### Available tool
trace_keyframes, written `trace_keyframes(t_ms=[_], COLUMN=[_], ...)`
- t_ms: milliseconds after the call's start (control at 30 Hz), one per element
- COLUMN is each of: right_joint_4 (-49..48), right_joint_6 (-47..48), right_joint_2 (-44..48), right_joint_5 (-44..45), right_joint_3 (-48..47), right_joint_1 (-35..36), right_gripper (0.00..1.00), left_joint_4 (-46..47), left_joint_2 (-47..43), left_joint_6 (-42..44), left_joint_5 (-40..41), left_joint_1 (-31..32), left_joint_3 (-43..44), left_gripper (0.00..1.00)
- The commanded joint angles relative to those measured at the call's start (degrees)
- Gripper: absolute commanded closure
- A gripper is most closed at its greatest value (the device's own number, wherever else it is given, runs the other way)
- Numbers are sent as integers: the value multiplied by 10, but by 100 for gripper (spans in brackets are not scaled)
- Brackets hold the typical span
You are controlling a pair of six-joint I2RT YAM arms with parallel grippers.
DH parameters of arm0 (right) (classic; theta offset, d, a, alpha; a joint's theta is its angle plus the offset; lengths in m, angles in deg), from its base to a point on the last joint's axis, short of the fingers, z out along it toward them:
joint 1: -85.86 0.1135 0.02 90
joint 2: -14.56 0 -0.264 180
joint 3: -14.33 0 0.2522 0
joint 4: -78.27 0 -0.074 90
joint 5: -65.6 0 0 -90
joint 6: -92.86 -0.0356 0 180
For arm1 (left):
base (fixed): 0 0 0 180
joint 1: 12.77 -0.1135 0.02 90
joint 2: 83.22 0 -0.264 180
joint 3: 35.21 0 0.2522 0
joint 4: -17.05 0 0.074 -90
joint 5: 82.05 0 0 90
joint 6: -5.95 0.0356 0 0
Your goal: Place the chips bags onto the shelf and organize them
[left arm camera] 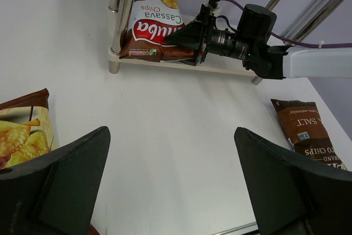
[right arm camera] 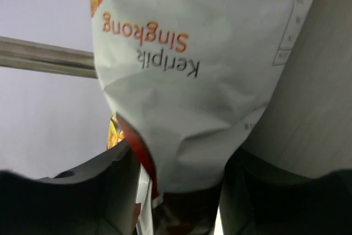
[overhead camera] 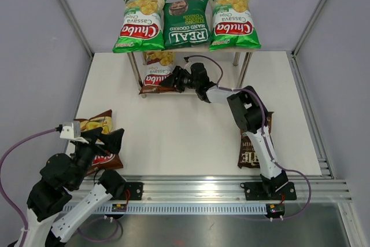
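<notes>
On the shelf's (overhead camera: 243,69) top tier lie two light-green Chuba bags (overhead camera: 139,24) (overhead camera: 233,21) with a dark-green REAL bag (overhead camera: 186,24) between them. A brown Chuba bag (overhead camera: 157,74) (left arm camera: 151,23) stands at the left end of the lower tier. My right gripper (overhead camera: 176,79) (left arm camera: 190,37) reaches in from the right, and its jaws are opening round that bag's lower edge (right arm camera: 192,53). My left gripper (overhead camera: 110,137) (left arm camera: 170,174) hovers wide open and empty above the table beside a second brown Chuba bag (overhead camera: 97,126) (left arm camera: 22,130). A dark-brown Kettle bag (overhead camera: 252,148) (left arm camera: 308,130) lies flat at the right.
Grey walls enclose the table on three sides. The shelf's metal legs (left arm camera: 118,15) stand at the back centre. An aluminium rail (overhead camera: 196,186) runs along the near edge, with both arm bases bolted to it.
</notes>
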Motion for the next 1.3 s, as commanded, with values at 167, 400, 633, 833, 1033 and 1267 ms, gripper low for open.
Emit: trace_keyframes(t_ms=[167,400,633,833,1033,1267], right_joint_4=[82,72,94,110,146,181], right_joint_6=[41,45,47,62,108,152], right_joint_2=[99,159,241,325,434,594], right_joint_5=[73,108,159,134,101,83], right_joint_3=[57,128,197,269,359,479], right_joint_1=[5,0,0,4,11,11], right_gripper=[0,1,1,0,1,1], left_joint_4=[21,18,-12,-43,-64,30], left_joint_2=[-9,-11,71,211,341,420], left_joint_6=[4,0,-31,-48,-100,-39], left_joint_5=[15,26,78,108,116,-202], left_joint_1=[-1,-1,-1,-1,-74,-537], left_joint_3=[-2,-2,15,38,45,10], left_gripper=[1,1,1,1,1,1])
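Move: The brown Chuba bag lies on the lower shelf with its near right part between the right fingers; its middle is some 6 cm ahead and 5 cm left of the right hand, about level. The shelf's left front post stands about 11 cm left of that hand, 2 cm nearer. The Chuba bag on the table lies about 4 cm ahead, 10 cm left and 26 cm below the left hand; the same post is some 27 cm ahead and 8 cm right of the left hand. The brown Chuba bag on the lower shelf is let go as the right fingers, already parting, spread wide; the right hand draws back about 15 cm and 13 cm to the right, rising 8 cm. After a wait the open left hand sinks 11 cm towards the table Chuba bag while going forward, then left, tipping down some 40 degrees and turning counter-clockwise. ##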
